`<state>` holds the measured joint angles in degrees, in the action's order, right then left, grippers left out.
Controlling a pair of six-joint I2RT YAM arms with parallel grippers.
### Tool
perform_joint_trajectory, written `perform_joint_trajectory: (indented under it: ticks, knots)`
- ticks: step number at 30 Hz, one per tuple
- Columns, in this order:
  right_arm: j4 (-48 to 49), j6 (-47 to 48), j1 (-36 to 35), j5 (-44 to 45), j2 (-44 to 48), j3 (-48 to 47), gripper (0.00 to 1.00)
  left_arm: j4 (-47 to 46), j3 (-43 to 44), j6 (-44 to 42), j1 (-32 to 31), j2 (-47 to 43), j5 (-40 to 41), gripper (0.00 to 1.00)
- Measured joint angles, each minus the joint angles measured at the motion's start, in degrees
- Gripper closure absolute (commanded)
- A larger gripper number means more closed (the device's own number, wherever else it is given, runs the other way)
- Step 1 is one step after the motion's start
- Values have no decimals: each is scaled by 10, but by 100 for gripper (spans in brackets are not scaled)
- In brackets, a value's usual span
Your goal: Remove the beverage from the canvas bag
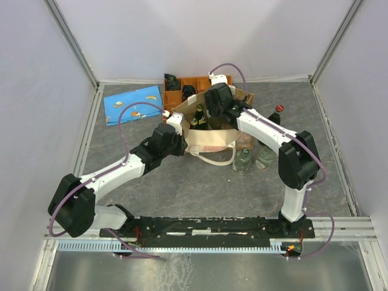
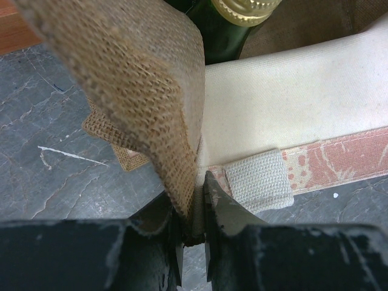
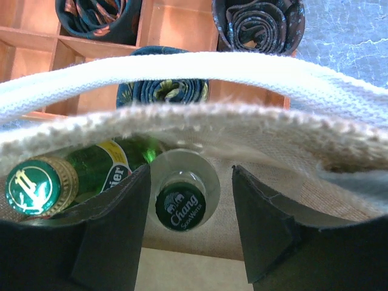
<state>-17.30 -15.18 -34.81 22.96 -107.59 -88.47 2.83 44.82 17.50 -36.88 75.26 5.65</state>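
Observation:
The tan canvas bag stands mid-table with its cream handles hanging forward. Bottles stand in it: a clear one with a dark green "Chang" cap and a green one with a green-and-gold cap. My left gripper is shut on the bag's left edge; in the left wrist view it pinches the burlap rim. My right gripper hovers over the bag's mouth. In the right wrist view it is open, its jaws standing either side of the Chang bottle, above it and not touching.
An orange compartment tray with rolled dark ties stands right behind the bag. A blue booklet lies at the back left. Two clear bottles and a red-capped bottle stand on the table right of the bag.

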Motion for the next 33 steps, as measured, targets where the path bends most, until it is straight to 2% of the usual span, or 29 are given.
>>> perform_joint_trajectory:
  ticks: [9,14,18,23,27,29,32,33]
  knots:
    - [2,-5,1,-9,-12,-14,43,0,0,0,0,0,0,97]
    - [2,-10,1,-11,-12,-14,52,0,0,0,0,0,0,97]
    - [2,-13,1,-10,-12,-14,52,-1,0,0,0,1,0,97]
    - [1,-15,1,-10,-14,-14,47,-1,0,0,0,1,0,97]
    - [1,-15,1,-10,-19,-13,49,-1,0,0,0,1,0,97]
    - [0,-15,1,-10,-21,-13,56,-1,0,0,0,1,0,97]
    - [1,-19,1,-9,-21,-13,91,-1,0,0,0,1,0,97]
    - [1,-18,1,-7,-21,-13,99,-1,0,0,0,1,0,97]
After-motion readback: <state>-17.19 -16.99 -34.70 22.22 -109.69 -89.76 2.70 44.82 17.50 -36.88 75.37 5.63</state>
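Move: The right hand is already in the bag at the Chang bottle's neck, cap between the open fingers; the bottle's middle lies about 1 cm ahead, 1 cm left and 8 cm below. The green bottle stands level with the hand, some 7 cm left of it, and the small bottle about 9 cm left and 4 cm back. From the left hand, the Chang bottle is roughly 10 cm ahead and 12 cm right. Keep the right gripper nearly in place at the Chang bottle's neck: ease it barely left and forward while narrowing the fingers, then sink about 1 cm and close them to pinch the neck just under the cap. Hold the left gripper still, keeping its pinch on the bag's left edge. ##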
